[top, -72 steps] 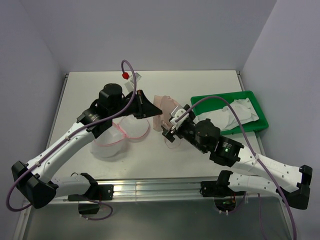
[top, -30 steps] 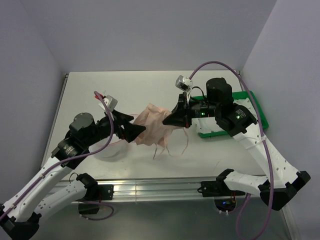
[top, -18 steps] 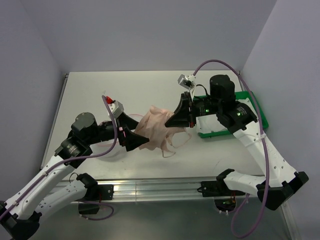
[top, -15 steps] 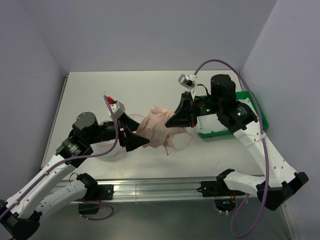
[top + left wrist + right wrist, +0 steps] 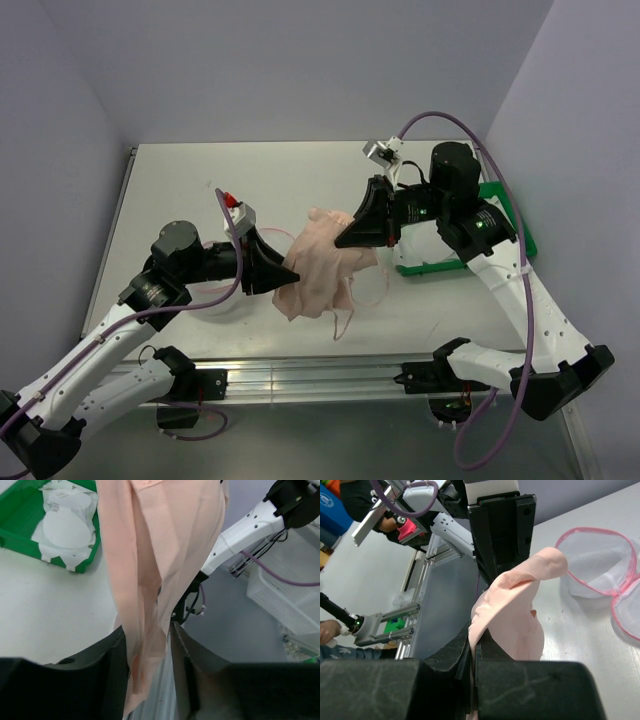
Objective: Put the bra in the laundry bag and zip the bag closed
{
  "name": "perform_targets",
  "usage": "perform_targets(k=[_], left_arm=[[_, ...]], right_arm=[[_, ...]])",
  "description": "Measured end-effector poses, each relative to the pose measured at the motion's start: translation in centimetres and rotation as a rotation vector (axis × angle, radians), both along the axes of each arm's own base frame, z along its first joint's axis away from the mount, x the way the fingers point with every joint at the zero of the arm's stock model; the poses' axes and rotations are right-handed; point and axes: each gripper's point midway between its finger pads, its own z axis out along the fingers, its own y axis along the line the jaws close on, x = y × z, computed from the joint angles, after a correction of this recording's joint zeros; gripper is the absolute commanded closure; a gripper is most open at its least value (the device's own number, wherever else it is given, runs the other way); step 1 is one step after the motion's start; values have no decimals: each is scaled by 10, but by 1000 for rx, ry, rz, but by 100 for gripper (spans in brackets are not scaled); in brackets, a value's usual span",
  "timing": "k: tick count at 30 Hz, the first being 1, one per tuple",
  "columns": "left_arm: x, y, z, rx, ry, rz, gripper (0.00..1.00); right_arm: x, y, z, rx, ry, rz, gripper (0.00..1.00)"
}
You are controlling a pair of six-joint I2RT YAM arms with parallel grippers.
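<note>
The bra [image 5: 325, 268] is pale pink and hangs in the air between the two arms. My right gripper [image 5: 347, 240] is shut on its top edge, with the fabric [image 5: 515, 615] pinched in the right gripper [image 5: 473, 650]. My left gripper [image 5: 147, 652] reaches in from the left. Its jaws are half-way in, one on each side of a hanging fold of the bra [image 5: 155, 555], and a gap shows beside the right finger. The laundry bag [image 5: 600, 565] lies open on the table, white mesh with a pink rim. In the top view the laundry bag [image 5: 218, 303] is mostly under the left arm.
A green tray [image 5: 503, 205] with white mesh items stands at the right edge of the table, just behind the right arm. The same green tray [image 5: 20, 537] shows in the left wrist view. The table's front rail runs below the hanging fabric.
The left gripper has moved right onto the hanging bra and its jaws have opened part-way from shut. The right gripper has risen and closed on the bra.
</note>
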Motion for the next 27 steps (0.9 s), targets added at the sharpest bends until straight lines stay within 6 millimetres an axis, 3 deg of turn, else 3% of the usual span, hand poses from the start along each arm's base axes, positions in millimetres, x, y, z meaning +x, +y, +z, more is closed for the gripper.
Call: perform_targets(k=[2,7,15,17,18,19,22,27], left_arm=[[0,0,0,-1,-3,-3,79],[-3,-2,4,-13,-9,-21,100],[-15,-5,16,-56,-8,-87,100],[-23,-5,24,-83,-11,-129,100],[-27,-5,28,-99,-14,-148,100],[-30,-5,33,-113,-21,-169,100],[-43,-4,44,-147,-37,-231,100],[-53,-1,51,-167,-57,-280,100]], right_arm=[[1,-1,1,5,4,3,100],[4,-1,0,11,29,11,100],[21,-1,-6,7,62,-21,98],[30,-2,-10,1,80,-39,81],[37,-2,-13,-3,90,-54,59],[44,-2,-16,-9,107,-71,44],[73,-5,-27,-24,137,-155,15],[111,-15,-40,-38,162,-302,11]])
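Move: The bra hangs from the right fingers. Its middle is about 3 cm left of that hand, 2 cm back and 9 cm below. From the left hand, whose half-open fingers straddle its near-left edge, the bra's middle lies some 5 cm to the right, 2 cm ahead and about level. On the table, roughly 25 cm below the left hand, the laundry bag's pouch stands about 20 cm left and 9 cm ahead, its open lid about 6 cm left and 18 cm ahead. The left fingers shut on the bra's edge and pinch it while the right fingers still hold on. The hands then draw apart: the left goes back and up, about 5 cm each, swinging clockwise. The right starts forward still closed, then opens wide and lets go, ending some 11 cm farther out and a little lower, also turned clockwise. ##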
